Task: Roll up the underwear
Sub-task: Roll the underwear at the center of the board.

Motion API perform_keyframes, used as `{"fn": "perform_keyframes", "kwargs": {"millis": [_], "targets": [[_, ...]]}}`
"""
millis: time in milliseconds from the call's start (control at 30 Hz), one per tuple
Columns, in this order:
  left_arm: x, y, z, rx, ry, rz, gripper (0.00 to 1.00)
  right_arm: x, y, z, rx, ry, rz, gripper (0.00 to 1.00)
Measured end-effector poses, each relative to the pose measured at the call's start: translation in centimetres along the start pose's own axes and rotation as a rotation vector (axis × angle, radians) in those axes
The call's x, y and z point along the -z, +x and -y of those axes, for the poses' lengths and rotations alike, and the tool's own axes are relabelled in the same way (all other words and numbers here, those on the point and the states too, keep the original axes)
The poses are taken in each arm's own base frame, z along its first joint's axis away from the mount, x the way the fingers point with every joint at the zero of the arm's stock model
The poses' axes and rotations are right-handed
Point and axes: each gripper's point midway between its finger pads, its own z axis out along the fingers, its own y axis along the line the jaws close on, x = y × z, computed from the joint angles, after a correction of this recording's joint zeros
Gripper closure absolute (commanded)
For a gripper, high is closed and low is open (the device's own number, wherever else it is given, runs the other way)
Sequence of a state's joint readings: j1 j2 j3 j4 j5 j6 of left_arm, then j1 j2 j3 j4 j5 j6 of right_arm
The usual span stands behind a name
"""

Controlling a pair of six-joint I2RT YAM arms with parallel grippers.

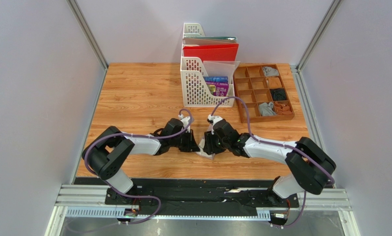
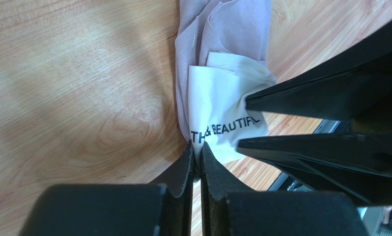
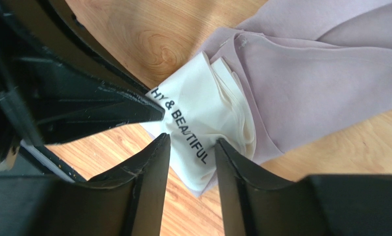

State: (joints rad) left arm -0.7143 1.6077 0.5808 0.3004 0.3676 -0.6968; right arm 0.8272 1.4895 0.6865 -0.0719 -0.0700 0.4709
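Observation:
The pale pinkish underwear (image 2: 232, 39) lies on the wooden table, its cream edge band (image 2: 222, 103) printed with dark letters. My left gripper (image 2: 197, 143) is shut on the near edge of that band, cloth pinched between its tips. In the right wrist view the same underwear (image 3: 321, 83) spreads to the right, and my right gripper (image 3: 192, 138) stands open with its jaws either side of the folded band (image 3: 198, 108). From above, the left gripper (image 1: 195, 145) and right gripper (image 1: 207, 145) meet nose to nose over the underwear (image 1: 204, 154), which they mostly hide.
A wooden divider tray (image 1: 242, 113) at the back right holds small bundled cloths in grey, black and orange. White file racks (image 1: 195, 88) with a red folder and books stand behind the grippers. Grey walls close in both sides.

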Motion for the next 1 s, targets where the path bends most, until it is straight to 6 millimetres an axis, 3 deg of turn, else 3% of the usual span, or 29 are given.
{"fn": "perform_keyframes", "kwargs": {"millis": [133,267,633,867,1000], "targets": [[0.0,0.0,0.1,0.007,0.004,0.002,0.97,1.8,-0.7,-0.3,0.004,-0.003,0.026,0.56],[0.0,0.1,0.2,0.01,0.008,0.0,0.97,3.0,-1.8,-1.2,0.007,-0.028,0.071,0.64],[-0.2,0.7,0.8,0.005,0.016,-0.013,0.95,1.4,0.8,-0.9,-0.019,-0.03,0.001,0.76],[0.1,0.7,0.8,0.013,0.008,-0.014,0.68,1.4,1.7,-0.6,-0.024,0.004,-0.024,0.77],[0.3,0.7,0.9,0.02,0.001,-0.014,0.68,1.6,2.0,-0.5,-0.028,0.021,-0.031,0.77]]}}
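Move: The left fingers are almost shut on the left edge of the underwear's white waistband end, whose middle lies about 3 cm to their right, level fore and aft, and barely lower. From the right fingers, resting half-open on the waistband, that middle is roughly 2 cm left and 1 cm ahead. The lilac strip runs outward, its middle some 5 cm ahead and 4 cm to the right of the left hand. Right fingers rise about 4 cm, lower 2.5 cm farther back over the waistband, narrowing; left fingers release it. ##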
